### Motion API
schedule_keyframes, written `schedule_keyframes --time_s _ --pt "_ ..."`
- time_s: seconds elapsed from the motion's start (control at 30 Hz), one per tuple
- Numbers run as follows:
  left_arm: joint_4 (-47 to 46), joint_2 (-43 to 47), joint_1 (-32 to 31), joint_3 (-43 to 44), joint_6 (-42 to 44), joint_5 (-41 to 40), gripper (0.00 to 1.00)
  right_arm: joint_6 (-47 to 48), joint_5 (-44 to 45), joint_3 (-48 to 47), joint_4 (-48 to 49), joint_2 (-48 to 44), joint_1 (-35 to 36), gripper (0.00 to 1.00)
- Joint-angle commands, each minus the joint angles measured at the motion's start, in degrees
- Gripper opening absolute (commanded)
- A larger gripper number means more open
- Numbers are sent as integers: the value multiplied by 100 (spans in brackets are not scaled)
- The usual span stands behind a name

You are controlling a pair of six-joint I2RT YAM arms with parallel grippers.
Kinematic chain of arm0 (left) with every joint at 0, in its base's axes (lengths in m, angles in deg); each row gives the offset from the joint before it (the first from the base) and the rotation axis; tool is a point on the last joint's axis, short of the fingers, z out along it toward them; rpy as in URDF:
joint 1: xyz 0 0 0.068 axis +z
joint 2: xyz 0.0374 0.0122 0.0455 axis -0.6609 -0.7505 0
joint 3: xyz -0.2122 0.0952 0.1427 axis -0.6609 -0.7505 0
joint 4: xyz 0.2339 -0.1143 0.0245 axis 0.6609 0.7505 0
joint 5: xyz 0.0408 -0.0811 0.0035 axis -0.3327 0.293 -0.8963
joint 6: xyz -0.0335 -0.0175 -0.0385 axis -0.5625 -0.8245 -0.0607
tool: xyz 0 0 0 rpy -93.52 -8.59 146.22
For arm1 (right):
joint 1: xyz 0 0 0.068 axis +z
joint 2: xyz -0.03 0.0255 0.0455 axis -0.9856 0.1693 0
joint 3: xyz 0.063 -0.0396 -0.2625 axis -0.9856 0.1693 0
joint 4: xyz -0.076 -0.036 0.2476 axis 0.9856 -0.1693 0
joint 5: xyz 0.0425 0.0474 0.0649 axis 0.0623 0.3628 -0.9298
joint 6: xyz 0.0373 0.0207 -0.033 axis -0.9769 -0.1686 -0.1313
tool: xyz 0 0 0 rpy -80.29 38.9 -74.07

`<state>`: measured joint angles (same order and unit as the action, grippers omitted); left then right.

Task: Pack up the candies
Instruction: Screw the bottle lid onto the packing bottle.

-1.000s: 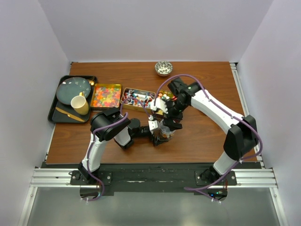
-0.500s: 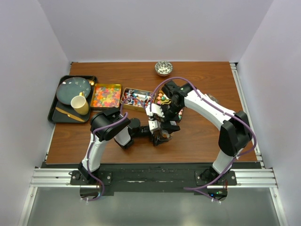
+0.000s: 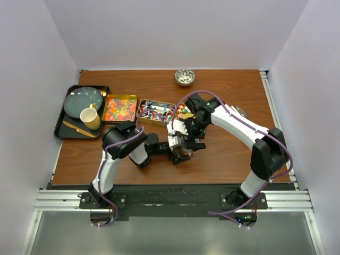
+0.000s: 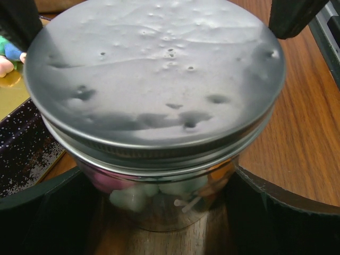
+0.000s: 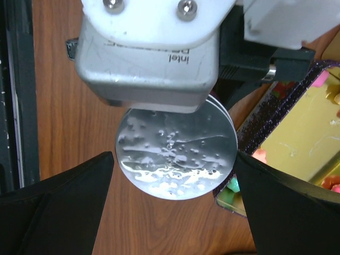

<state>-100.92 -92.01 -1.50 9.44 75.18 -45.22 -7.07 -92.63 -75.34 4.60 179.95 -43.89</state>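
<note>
A glass jar (image 4: 159,207) with a dimpled metal lid (image 4: 154,74) stands on the table, with pink, white and orange candies (image 4: 127,197) showing through the glass. My left gripper (image 3: 179,152) is shut on the jar, one finger against each side. My right gripper (image 5: 174,155) hangs open over the lid (image 5: 175,154), its fingertips (image 4: 297,16) flanking the rim without touching. More candies lie in three tins: orange gummies (image 3: 119,108), wrapped pieces (image 3: 155,112), and pink and green pieces (image 5: 232,185) partly hidden under the right arm.
A black tray (image 3: 59,127) at the far left holds a dark plate (image 3: 82,101), a yellow cup (image 3: 90,118) and cutlery. A small patterned bowl (image 3: 185,76) sits at the back. The gold-lined tin (image 5: 297,133) lies right beside the jar.
My right gripper has moved down a little, staying over the jar's lid. The left arm and the jar have stayed still.
</note>
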Motion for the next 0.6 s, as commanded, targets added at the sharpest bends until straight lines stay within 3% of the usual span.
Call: schedule_keyframes --time_s 0.0,0.57 --pt "737 -157 112 4 128 -289 0 -187 76 293 -458 -303 47 99" --pt "772 -210 130 48 75 -263 0 -573 296 874 -572 -972 12 98"
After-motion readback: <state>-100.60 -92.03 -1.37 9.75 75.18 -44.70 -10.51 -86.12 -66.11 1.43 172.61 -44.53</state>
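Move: The bottle lid sits between the right hand's wide-open fingers, one finger on its forward side and one on its back side, its middle about 1 cm left of the hand point and 1 cm below. The open candy box is roughly 14 cm ahead and 9 cm down, and the box of wrapped sticks 16 cm ahead and 14 cm left, equally low. From the left hand, which grips the bottle, the lid is some 6 cm straight above. Keep the left gripper still, clamped around the packing bottle. Sweep the right hand about 5 cm to the right, curving back some 3 cm towards the end and sinking about 1 cm, so the forward finger drags round the lid's rim and turns the lid clockwise; leave the fingers wide open and let the hand tilt slightly, under 10 degrees. ##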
